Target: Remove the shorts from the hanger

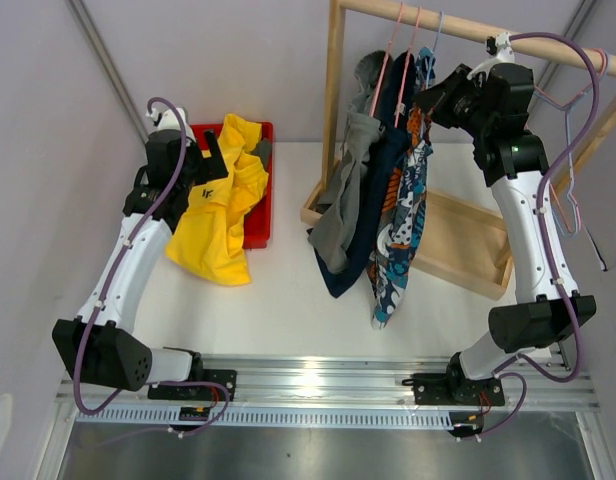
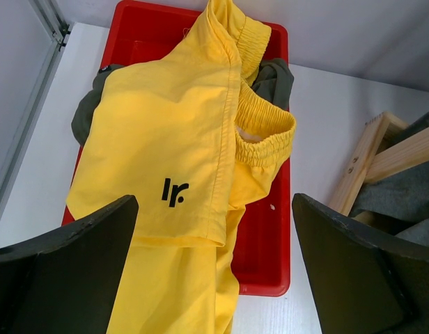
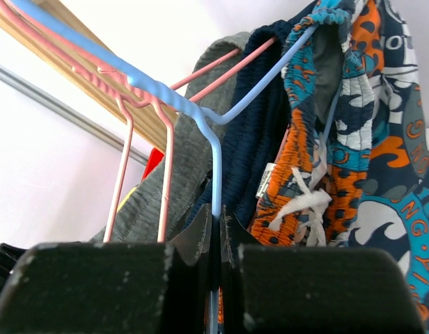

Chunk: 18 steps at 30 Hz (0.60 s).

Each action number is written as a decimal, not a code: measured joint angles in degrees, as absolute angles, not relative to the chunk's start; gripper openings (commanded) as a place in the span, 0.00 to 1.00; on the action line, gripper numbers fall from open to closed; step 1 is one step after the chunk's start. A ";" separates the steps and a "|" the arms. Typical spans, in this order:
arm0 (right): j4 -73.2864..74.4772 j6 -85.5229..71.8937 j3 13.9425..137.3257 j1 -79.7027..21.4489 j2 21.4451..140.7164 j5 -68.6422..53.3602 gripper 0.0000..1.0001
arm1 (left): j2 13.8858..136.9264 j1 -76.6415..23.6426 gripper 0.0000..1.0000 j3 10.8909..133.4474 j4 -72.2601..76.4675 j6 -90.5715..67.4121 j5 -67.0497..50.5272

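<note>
Three pairs of shorts hang from the wooden rail [image 1: 468,30]: grey [image 1: 346,205], navy [image 1: 373,215] and cartoon-print [image 1: 403,220]. My right gripper [image 1: 435,95] is up beside them, shut on the wire of the blue hanger [image 3: 214,160] that carries the print shorts [image 3: 361,160]; the thin wire runs straight between the closed fingertips [image 3: 217,223]. Navy [image 3: 253,153] and grey [image 3: 190,160] hang on pink hangers [image 3: 166,167]. My left gripper [image 2: 214,229] stands open above the yellow shorts [image 2: 166,139], which lie over the olive shorts [image 2: 274,76] in the red bin [image 2: 270,236].
The rack's wooden base tray [image 1: 468,240] sits at the back right of the white table. Empty wire hangers [image 1: 573,170] hang at the rail's right end. The yellow shorts [image 1: 220,215] spill over the bin's front edge [image 1: 260,200] onto the table.
</note>
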<state>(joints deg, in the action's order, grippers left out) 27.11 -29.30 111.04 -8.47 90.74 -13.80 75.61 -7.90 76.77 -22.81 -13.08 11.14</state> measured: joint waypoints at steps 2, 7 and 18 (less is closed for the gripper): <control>27.20 -29.06 111.04 -8.47 90.74 -13.58 0.00 | 75.61 -7.92 0.98 76.77 -22.76 -13.04 10.50; 30.81 -28.45 113.67 -8.56 90.45 -12.43 0.00 | 73.47 -14.81 0.99 76.64 -22.41 -9.78 12.95; 32.86 -31.64 106.56 -8.71 69.34 -11.31 0.00 | 66.52 -55.20 0.99 83.90 -14.87 -3.90 5.23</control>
<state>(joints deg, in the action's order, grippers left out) 32.86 -31.64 106.56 -8.71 69.34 -11.31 66.52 -55.20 83.90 -14.87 -3.90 5.23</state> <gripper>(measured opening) 0.039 0.993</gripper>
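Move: The right hand is already shut on the blue hanger's near shoulder. The patterned shorts hang from that hanger, middle about 18 cm below this hand, 4 cm back and 3 cm left. Navy shorts hang roughly 8 cm left, 3 cm back and 20 cm down, grey ones 13 cm left, 2 cm back and 20 cm down. The rail passes about 8 cm ahead, 12 cm above. From the open left hand, the patterned shorts lie some 41 cm right, level ahead, 3 cm lower. Keeping its pinch on the blue hanger, the right hand pulls back towards the robot, about 13 cm, while rising some 8 cm, easing the hanger up and away from the rail with its fingers tipping slightly upward. The left hand leaves its place over the yellow shorts and swings quickly right towards the patterned shorts, also drawing back and rising, turning some 55 degrees clockwise and tilting up with its fingers kept wide open and holding nothing. ##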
